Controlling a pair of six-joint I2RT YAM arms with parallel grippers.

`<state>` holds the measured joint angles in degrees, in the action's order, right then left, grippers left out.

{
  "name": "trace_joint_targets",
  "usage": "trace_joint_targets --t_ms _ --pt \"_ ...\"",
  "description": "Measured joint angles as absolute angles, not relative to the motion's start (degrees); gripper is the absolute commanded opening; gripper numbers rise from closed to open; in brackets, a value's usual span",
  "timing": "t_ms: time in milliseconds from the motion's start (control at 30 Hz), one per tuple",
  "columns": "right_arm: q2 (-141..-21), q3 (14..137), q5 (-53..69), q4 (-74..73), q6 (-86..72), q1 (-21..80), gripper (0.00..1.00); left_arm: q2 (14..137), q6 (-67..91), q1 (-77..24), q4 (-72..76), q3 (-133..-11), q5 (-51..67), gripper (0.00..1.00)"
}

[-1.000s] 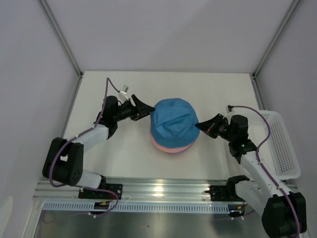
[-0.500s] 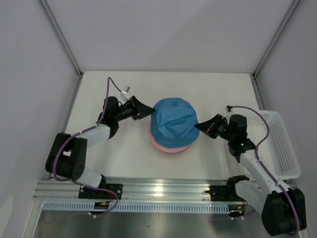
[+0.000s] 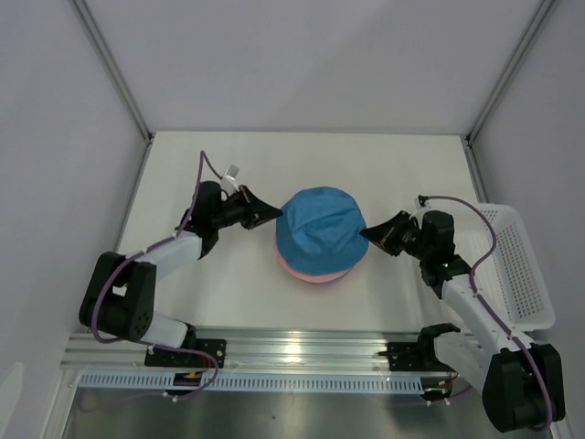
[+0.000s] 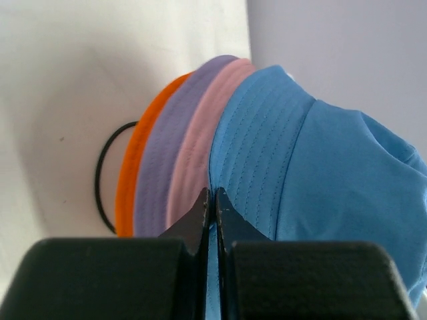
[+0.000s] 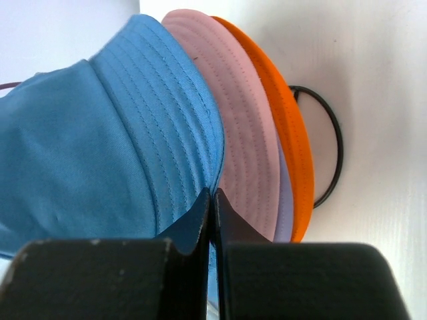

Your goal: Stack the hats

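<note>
The hats sit in one pile at the table's middle, with the blue hat (image 3: 320,229) on top and a pink brim (image 3: 311,274) showing under it. The left wrist view shows the brims layered: blue hat (image 4: 320,173), pink hat (image 4: 193,160), pale purple hat (image 4: 167,153), orange hat (image 4: 133,173) at the bottom. My left gripper (image 3: 277,212) (image 4: 212,193) is shut on the blue hat's left brim edge. My right gripper (image 3: 364,234) (image 5: 213,193) is shut on the blue hat's (image 5: 100,133) right brim, beside the pink hat (image 5: 240,133) and the orange hat (image 5: 293,147).
A black wire ring of the hat stand (image 4: 100,180) (image 5: 333,147) lies on the table under the pile. A white slotted basket (image 3: 521,265) hangs at the table's right edge, behind my right arm. Walls close in the back and sides.
My left gripper has closed from open onto the blue hat's left brim. The right gripper stayed shut on the right brim. The pile barely shifted.
</note>
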<state>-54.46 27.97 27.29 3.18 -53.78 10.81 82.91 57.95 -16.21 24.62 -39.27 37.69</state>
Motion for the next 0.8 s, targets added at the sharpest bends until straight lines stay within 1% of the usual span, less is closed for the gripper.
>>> trace_joint_targets --t_ms 200,533,567,600,633,667,700,733,800 --pt "-57.5 27.4 26.2 4.3 -52.5 11.6 0.0 81.8 55.1 -16.7 16.9 -39.2 33.3 0.01" --pt "-60.4 26.2 22.7 8.1 -49.9 15.6 0.0 80.9 51.6 -20.6 13.1 -39.2 26.9 0.01" --pt "-60.4 26.1 22.5 8.2 -49.8 15.7 0.09 80.9 51.4 -20.9 13.1 -39.2 26.5 0.01" --pt "-60.4 26.1 22.4 8.2 -49.5 15.7 0.14 80.9 51.3 -21.1 13.1 -39.2 26.1 0.01" --pt "-60.3 26.1 22.1 8.0 -49.1 15.8 0.27 80.9 51.0 -21.1 13.1 -39.2 25.8 0.01" --pt "-60.2 26.1 21.6 7.4 -48.8 15.8 0.37 80.8 50.9 -21.1 12.9 -39.2 25.6 0.03" --pt "-59.9 26.2 21.0 5.8 -47.8 15.8 0.48 80.6 50.4 -21.1 12.6 -39.2 25.3 0.08" --pt "-59.7 26.2 20.2 3.9 -47.0 15.9 0.63 80.4 49.9 -21.1 11.9 -39.2 25.0 0.21" --pt "-59.5 27.3 18.8 -0.6 -44.7 15.8 0.72 79.8 48.1 -21.1 9.5 -39.4 23.8 0.38"
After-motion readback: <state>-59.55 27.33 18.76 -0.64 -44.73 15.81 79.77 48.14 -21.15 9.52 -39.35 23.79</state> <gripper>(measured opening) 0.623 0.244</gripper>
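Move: Both hands, level across the stack, still pinch the blue hat's brim on opposite sides. Its middle lies about 10 cm to the left hand's right, 4 cm nearer the base and 3 cm above, and about 10 cm to the right hand's left, level fore and aft. Right under it sits the pink hat, its middle about 9 cm right of the left hand, 6 cm back and 2 cm below; the orange hat is some 3 cm beneath the pink one. Holding the blue hat's brim shut between the fingertips on both sides, the two hands draw it down together over the pink hat, the left sinking about 4.5 cm and the right some 5.5 cm, each tipping its fingertips 10 to 15 degrees farther down. Near the bottom the right fingers spread well open and let the brim go, still sinking, while the left fingers only begin to part, the brim edge still between them. ##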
